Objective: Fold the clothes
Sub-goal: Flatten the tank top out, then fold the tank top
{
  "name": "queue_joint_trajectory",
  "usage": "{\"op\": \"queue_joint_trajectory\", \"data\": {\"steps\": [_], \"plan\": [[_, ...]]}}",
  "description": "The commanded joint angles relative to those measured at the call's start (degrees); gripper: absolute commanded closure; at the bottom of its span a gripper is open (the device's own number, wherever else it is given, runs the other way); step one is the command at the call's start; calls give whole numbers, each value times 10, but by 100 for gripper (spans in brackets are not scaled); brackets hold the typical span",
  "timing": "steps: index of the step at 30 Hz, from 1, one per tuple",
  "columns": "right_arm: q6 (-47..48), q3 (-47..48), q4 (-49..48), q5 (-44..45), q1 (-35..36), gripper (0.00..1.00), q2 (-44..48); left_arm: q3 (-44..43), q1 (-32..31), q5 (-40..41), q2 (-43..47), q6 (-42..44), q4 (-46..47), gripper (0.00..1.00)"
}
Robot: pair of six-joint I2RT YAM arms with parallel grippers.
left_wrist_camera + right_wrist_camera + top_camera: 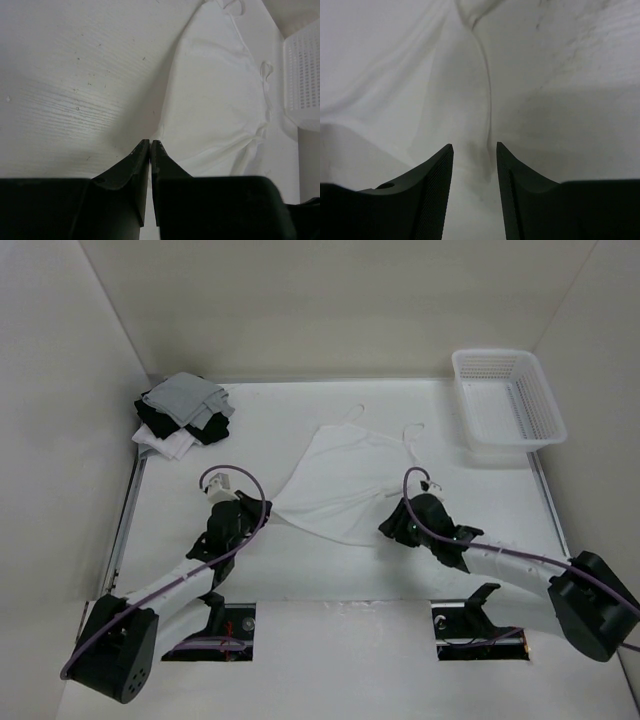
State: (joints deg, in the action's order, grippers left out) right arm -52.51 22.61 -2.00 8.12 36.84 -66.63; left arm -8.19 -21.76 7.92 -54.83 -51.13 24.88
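The clothes (340, 475) are one thin white garment spread flat at mid-table, its string loops (352, 412) pointing to the far side. My left gripper (265, 508) sits at the garment's near left corner, which is drawn out to a point. In the left wrist view its jaws (150, 142) are pressed together with the corner of the clothes (220, 100) running into the tips. My right gripper (388, 525) is at the near right corner. Its jaws (474, 146) stand apart astride that corner of the clothes (395, 75).
A stack of grey, black and white garments (183, 415) lies at the far left corner. A white mesh basket (505, 400) stands at the far right and also shows in the left wrist view as a basket (302, 75). White walls enclose the table.
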Motion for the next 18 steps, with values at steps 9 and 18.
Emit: {"op": "queue_joint_trajectory", "data": {"steps": [9, 18], "plan": [[-103, -27, 2, 37, 55, 66, 18, 5, 10, -40, 0, 7, 26, 95], [-167, -60, 101, 60, 106, 95, 139, 3, 10, -48, 79, 5, -34, 96]]}}
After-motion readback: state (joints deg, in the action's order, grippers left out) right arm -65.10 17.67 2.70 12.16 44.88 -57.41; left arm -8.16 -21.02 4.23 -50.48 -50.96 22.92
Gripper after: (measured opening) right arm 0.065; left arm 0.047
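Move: Just behind the open right fingers, about 2 cm back, 1 cm to their left and 1 cm below, lies the tank top's lower right corner. From that hand the top's body is some 13 cm ahead and 11 cm left, the right strap about 23 cm ahead and 7 cm right. The left hand already holds the lower left corner clear of the table; from it the lower right corner lies roughly 8 cm back and 24 cm right, 5 cm lower. Easing back about 2 cm and slightly left and down, the right hand settles at the lower right corner, pauses and closes its fingers to pinch it, then draws another 1.5 cm back towards the robot while rising about 1 cm. The left hand keeps its shut grip on the lower left corner, dips a little, then lifts it roughly 2 cm. ##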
